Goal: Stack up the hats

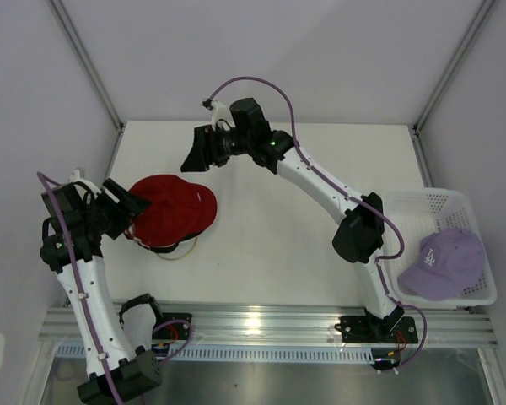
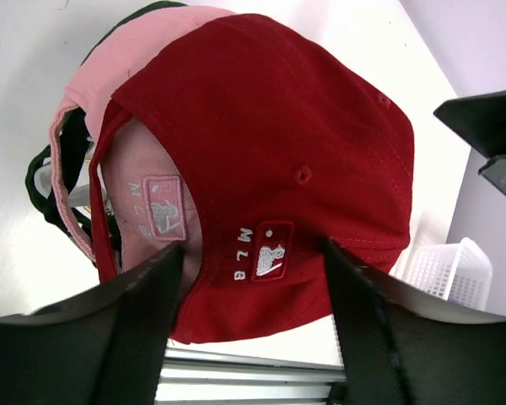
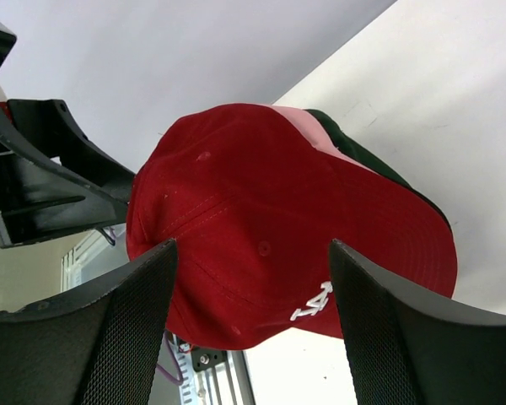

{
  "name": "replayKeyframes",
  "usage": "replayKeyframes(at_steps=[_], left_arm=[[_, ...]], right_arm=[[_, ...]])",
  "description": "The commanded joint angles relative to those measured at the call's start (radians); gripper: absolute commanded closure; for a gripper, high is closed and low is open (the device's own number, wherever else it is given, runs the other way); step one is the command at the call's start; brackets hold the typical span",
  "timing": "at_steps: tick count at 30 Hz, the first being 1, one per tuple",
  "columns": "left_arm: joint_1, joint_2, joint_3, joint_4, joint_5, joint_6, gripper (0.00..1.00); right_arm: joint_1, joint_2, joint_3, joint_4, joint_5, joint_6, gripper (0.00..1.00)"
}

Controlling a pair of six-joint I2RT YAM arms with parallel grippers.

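A red hat point(image 1: 170, 209) tops a stack at the table's left, over a pink hat point(image 2: 143, 51) and a dark green hat point(image 3: 363, 152). My left gripper point(image 1: 135, 207) is at the red hat's point(image 2: 270, 152) rear; in the left wrist view the gripper point(image 2: 249, 261) stands open with the back edge and MLB patch between its fingers. Behind the stack, above the table, my right gripper point(image 1: 190, 156) hovers open and empty; its wrist view looks past the gripper point(image 3: 253, 253) at the red hat point(image 3: 270, 219). A lavender hat point(image 1: 443, 261) lies in the basket.
A white mesh basket point(image 1: 422, 202) stands at the table's right edge. A loop of gold wire point(image 1: 181, 251) shows under the stack's near side. The aluminium rail point(image 1: 270, 325) runs along the near table edge.
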Motion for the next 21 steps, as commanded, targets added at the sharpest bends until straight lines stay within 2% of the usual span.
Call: replayKeyframes(at_steps=[1, 3, 6, 9, 10, 15, 16, 21], left_arm=[[-0.006, -0.017, -0.02, 0.065, 0.008, -0.024, 0.32], [-0.006, -0.03, -0.035, 0.093, 0.006, -0.032, 0.35], [-0.006, -0.033, -0.04, 0.116, 0.006, -0.043, 0.45], [-0.006, -0.03, -0.035, 0.11, -0.017, -0.043, 0.6], [-0.004, -0.031, -0.029, 0.105, -0.029, -0.046, 0.7], [-0.004, -0.04, 0.003, 0.082, -0.121, -0.054, 0.96], [-0.004, -0.034, 0.008, 0.067, -0.138, -0.055, 0.99], [0.002, -0.045, -0.001, 0.058, -0.182, -0.061, 0.99]], right_arm=[[0.011, -0.007, 0.045, -0.006, -0.011, -0.018, 0.25], [0.013, -0.004, 0.045, -0.005, -0.013, -0.016, 0.25], [0.019, 0.002, 0.048, -0.008, -0.013, -0.016, 0.25], [0.025, 0.011, 0.058, -0.015, -0.013, -0.018, 0.26], [0.025, 0.013, 0.065, -0.021, -0.014, -0.019, 0.26], [0.027, 0.022, 0.073, -0.031, -0.01, -0.024, 0.26], [0.028, 0.024, 0.073, -0.031, -0.008, -0.024, 0.26], [0.033, 0.024, 0.068, -0.055, 0.005, -0.03, 0.26]])
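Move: The red hat's middle lies about 8 cm to the right of the left hand, 3 cm ahead and 4 cm below. The pink hat sits directly under the red one, some 8 cm below the left hand. The wire stand under them is about 9 cm right, 1 cm ahead and 18 cm below. From the right hand, the red hat is roughly 12 cm back, 6 cm left and 8 cm below. The left fingers shut, pinching the red hat's back edge, while the hand shifts about 2 cm left. ##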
